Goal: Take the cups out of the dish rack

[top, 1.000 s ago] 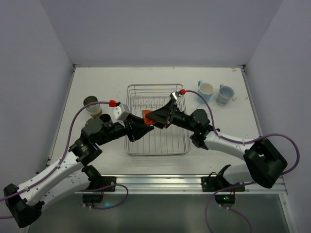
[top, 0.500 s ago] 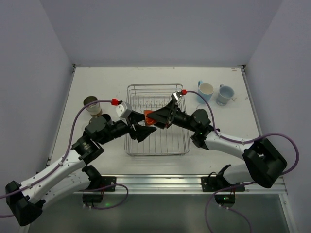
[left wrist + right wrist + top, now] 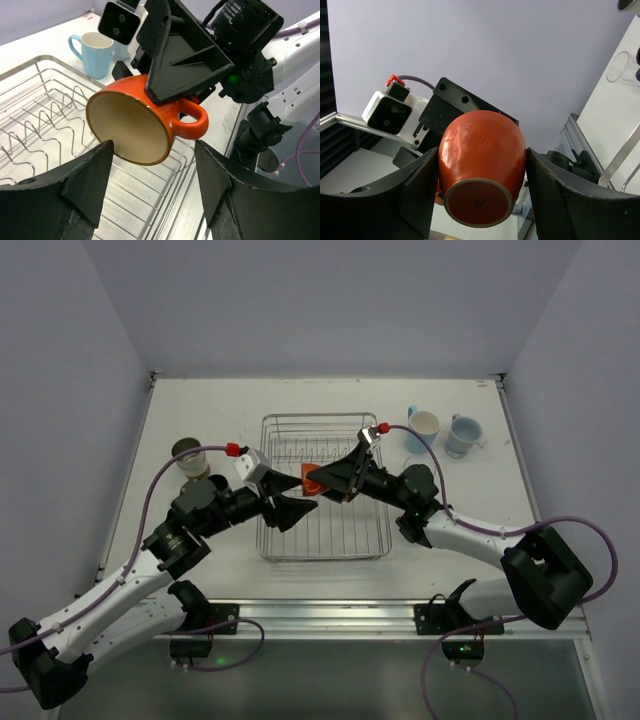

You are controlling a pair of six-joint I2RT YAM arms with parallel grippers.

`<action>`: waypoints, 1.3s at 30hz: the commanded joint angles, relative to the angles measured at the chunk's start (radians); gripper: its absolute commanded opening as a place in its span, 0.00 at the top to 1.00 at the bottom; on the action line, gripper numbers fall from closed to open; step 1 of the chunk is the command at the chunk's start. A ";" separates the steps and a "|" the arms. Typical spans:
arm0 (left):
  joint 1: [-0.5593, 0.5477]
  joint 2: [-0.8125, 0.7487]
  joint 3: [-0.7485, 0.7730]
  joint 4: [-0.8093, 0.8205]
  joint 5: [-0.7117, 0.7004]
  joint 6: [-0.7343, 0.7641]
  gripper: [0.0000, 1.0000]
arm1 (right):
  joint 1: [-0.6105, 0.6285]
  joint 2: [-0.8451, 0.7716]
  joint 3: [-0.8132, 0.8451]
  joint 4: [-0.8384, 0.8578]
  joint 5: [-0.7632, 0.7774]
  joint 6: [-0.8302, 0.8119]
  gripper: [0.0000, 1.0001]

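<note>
The orange mug (image 3: pixel 312 478) hangs tipped on its side above the dish rack (image 3: pixel 325 554), with my right gripper (image 3: pixel 322 480) shut on its body. The right wrist view shows the mug's base (image 3: pixel 479 202) between both pads, gripper (image 3: pixel 482 167). My left gripper (image 3: pixel 290 510) is open but closing, just left of the mug. In the left wrist view, the mug's mouth (image 3: pixel 131 125) faces this gripper (image 3: pixel 153 167), whose jaws are spread wide over the rack's wires (image 3: pixel 45 115).
Two light blue mugs (image 3: pixel 422 426) (image 3: pixel 463 434) stand on the table right of the rack; one shows in the left wrist view (image 3: pixel 95 52). A cream-and-brown tumbler (image 3: pixel 188 455) stands at the left, by my left arm. The two arms nearly meet over the rack.
My left gripper has opened beside the orange mug. The right gripper keeps the mug and has shifted slightly to the right.
</note>
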 commanded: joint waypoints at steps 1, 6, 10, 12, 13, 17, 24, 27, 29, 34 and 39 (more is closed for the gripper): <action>0.001 0.035 0.039 0.014 0.079 0.023 0.31 | 0.001 -0.043 0.013 0.089 -0.012 0.015 0.87; 0.001 0.047 0.027 0.110 0.067 0.029 0.44 | 0.002 -0.038 0.009 0.094 -0.018 0.021 0.87; -0.006 0.098 0.027 0.147 0.096 0.023 0.49 | 0.002 -0.038 0.004 0.098 -0.018 0.027 0.87; -0.020 0.086 0.006 0.153 0.044 0.026 0.82 | 0.002 -0.041 0.007 0.098 -0.018 0.027 0.87; -0.022 0.075 -0.002 0.161 0.032 0.026 0.82 | 0.002 -0.041 0.007 0.098 -0.018 0.027 0.87; -0.023 0.015 -0.014 0.166 -0.028 0.033 1.00 | 0.004 -0.033 -0.003 0.109 -0.013 0.030 0.80; -0.023 -0.068 -0.036 0.132 -0.065 0.030 1.00 | -0.001 -0.029 -0.025 0.134 -0.009 0.042 0.18; -0.022 -0.087 -0.045 0.129 -0.067 0.018 1.00 | -0.010 -0.033 -0.030 0.135 -0.013 0.045 0.01; -0.022 -0.101 -0.048 0.129 -0.079 0.009 1.00 | -0.016 -0.038 -0.039 0.134 -0.004 0.046 0.01; -0.022 -0.126 -0.042 0.123 -0.132 -0.016 1.00 | -0.039 -0.052 -0.069 0.134 0.020 0.039 0.01; -0.022 -0.039 0.117 -0.282 -0.362 -0.031 1.00 | -0.088 -0.096 -0.138 0.121 0.025 0.001 0.01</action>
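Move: The orange cup, held in the right gripper, is about 4 cm to the right of the left hand, 2 cm farther out and 2 cm higher, its mouth towards the left fingers. The right gripper's tips are just behind it, roughly 6 cm to the left hand's right and 2 cm ahead; the dish rack's middle lies some 18 cm ahead, 8 cm right and 25 cm below. From the right hand the cup is about 1 cm left, level with it, and the left gripper about 6 cm left and 2 cm back. The open left hand eases about 2 cm to the right into the orange cup and shuts almost fully, pinching the cup's thin wall at the rim beside the handle, while the right hand keeps its grip and hardly moves. After both shift back about a centimetre, the right fingers spread wide to let go and that hand draws off some 3 cm to the right and a little down, as the left takes the cup roughly 4 cm left, first rising then sinking again, with a slight counter-clockwise turn and a forward drift at the end. ##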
